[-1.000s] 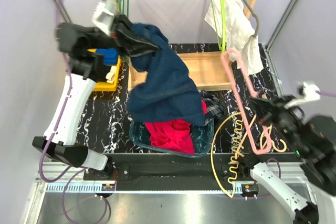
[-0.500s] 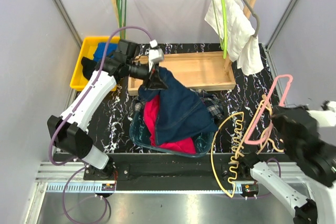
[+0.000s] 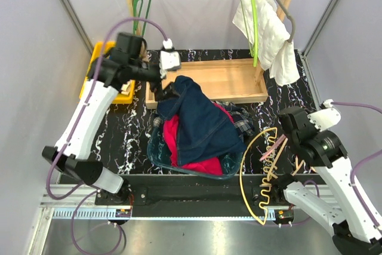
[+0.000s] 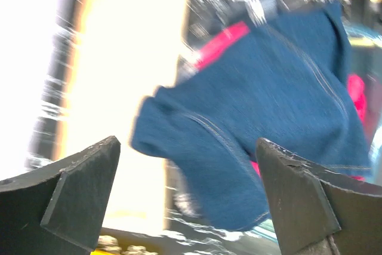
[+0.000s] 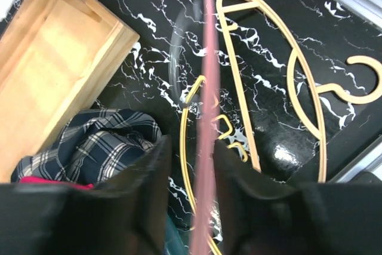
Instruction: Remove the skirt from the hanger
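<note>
The dark blue denim skirt (image 3: 200, 120) lies crumpled over the red and plaid clothes in the teal basket (image 3: 156, 154), free of the hanger. My left gripper (image 3: 164, 85) hovers just above the skirt's upper left end, jaws wide open and empty; in the left wrist view the skirt (image 4: 268, 88) spreads below the left gripper (image 4: 186, 147). The pale pink hanger (image 5: 206, 88) runs as a blurred bar between the parted fingers of my right gripper (image 5: 192, 144), loose, with a gap beside it. From above, only a short pink piece of the hanger (image 3: 271, 146) shows under the right gripper (image 3: 280, 138), low over the table.
A red T-shirt (image 3: 179, 141) and a plaid shirt (image 3: 242, 125) fill the basket. A wooden tray (image 3: 227, 79) stands behind it and a yellow bin (image 3: 124, 96) at left. Cream and yellow hangers (image 5: 298, 88) lie on the table at right. A rack holds a green hanger (image 3: 141, 4) and a white cloth (image 3: 265, 28).
My left gripper came down, opened and let go of the skirt, which dropped onto the basket. My right arm swung the hanger down to the table and its jaws parted.
</note>
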You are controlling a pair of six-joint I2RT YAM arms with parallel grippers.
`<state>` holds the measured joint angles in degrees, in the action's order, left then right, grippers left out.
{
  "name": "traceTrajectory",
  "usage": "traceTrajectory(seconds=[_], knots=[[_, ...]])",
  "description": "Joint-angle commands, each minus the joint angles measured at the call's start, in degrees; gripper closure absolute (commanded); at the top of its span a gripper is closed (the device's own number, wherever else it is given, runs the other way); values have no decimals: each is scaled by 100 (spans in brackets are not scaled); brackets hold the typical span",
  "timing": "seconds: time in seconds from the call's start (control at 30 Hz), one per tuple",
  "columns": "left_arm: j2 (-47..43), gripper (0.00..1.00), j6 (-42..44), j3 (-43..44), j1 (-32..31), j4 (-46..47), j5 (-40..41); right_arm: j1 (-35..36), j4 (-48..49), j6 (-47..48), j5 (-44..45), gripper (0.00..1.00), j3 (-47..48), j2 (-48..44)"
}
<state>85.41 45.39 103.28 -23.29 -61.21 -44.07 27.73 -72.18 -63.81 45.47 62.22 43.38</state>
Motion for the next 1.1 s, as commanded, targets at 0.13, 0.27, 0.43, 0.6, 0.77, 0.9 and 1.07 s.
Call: traceTrajectory(seconds=[0.13,0.27,0.43,0.6,0.77,0.9,1.07], knots=[[-630,1,-722,1502,26,749,223,-13,415,202,-12,32,89,408],[-657,1,-1592,1440,35,1400,461,-13,906,851,-126,31,815,531],[-543,1,-2051,1361,35,1445,549,-13,2961,3424,-749,32,2511,1512],[-499,1,-2314,1238,35,1533,417,-13,4071,5376,-1875,28,5358,3165],[-568,1,-2543,1141,26,1595,321,-30,4116,6047,-2350,26,7962,5337],[-797,1,-2395,887,35,1595,513,-259,4283,6055,-2254,27,8543,6233],[-1105,1,-2122,465,44,1647,769,-356,4379,6249,-1990,27,8684,6613]])
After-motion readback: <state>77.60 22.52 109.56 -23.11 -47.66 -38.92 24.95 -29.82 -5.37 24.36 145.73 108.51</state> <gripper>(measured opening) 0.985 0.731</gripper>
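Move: The lime-green hanger on the rail lies about 34 cm ahead of the right hand, 14 cm to its left and 24 cm above. The grey hanger stands about 7 cm to the right of the lime one, with the white garment's middle between them, some 8 cm lower. The pink hanger is still at the opening right fingers, its middle roughly 5 cm below. From the left hand the lime hanger is some 24 cm ahead, 26 cm right and 14 cm above. Barely moving at first, the right hand opens off the pink hanger, then swings forward, up and left about 30, 31 and 16 cm to the lime hanger, cresting and sinking some 6 cm at the end. Its fingers turn counter-clockwise and tip up from slanting down, staying open astride the hanger without closing. The empty, open left hand rises from the blue garment, settling about 12 cm higher with fingers tilting up. ##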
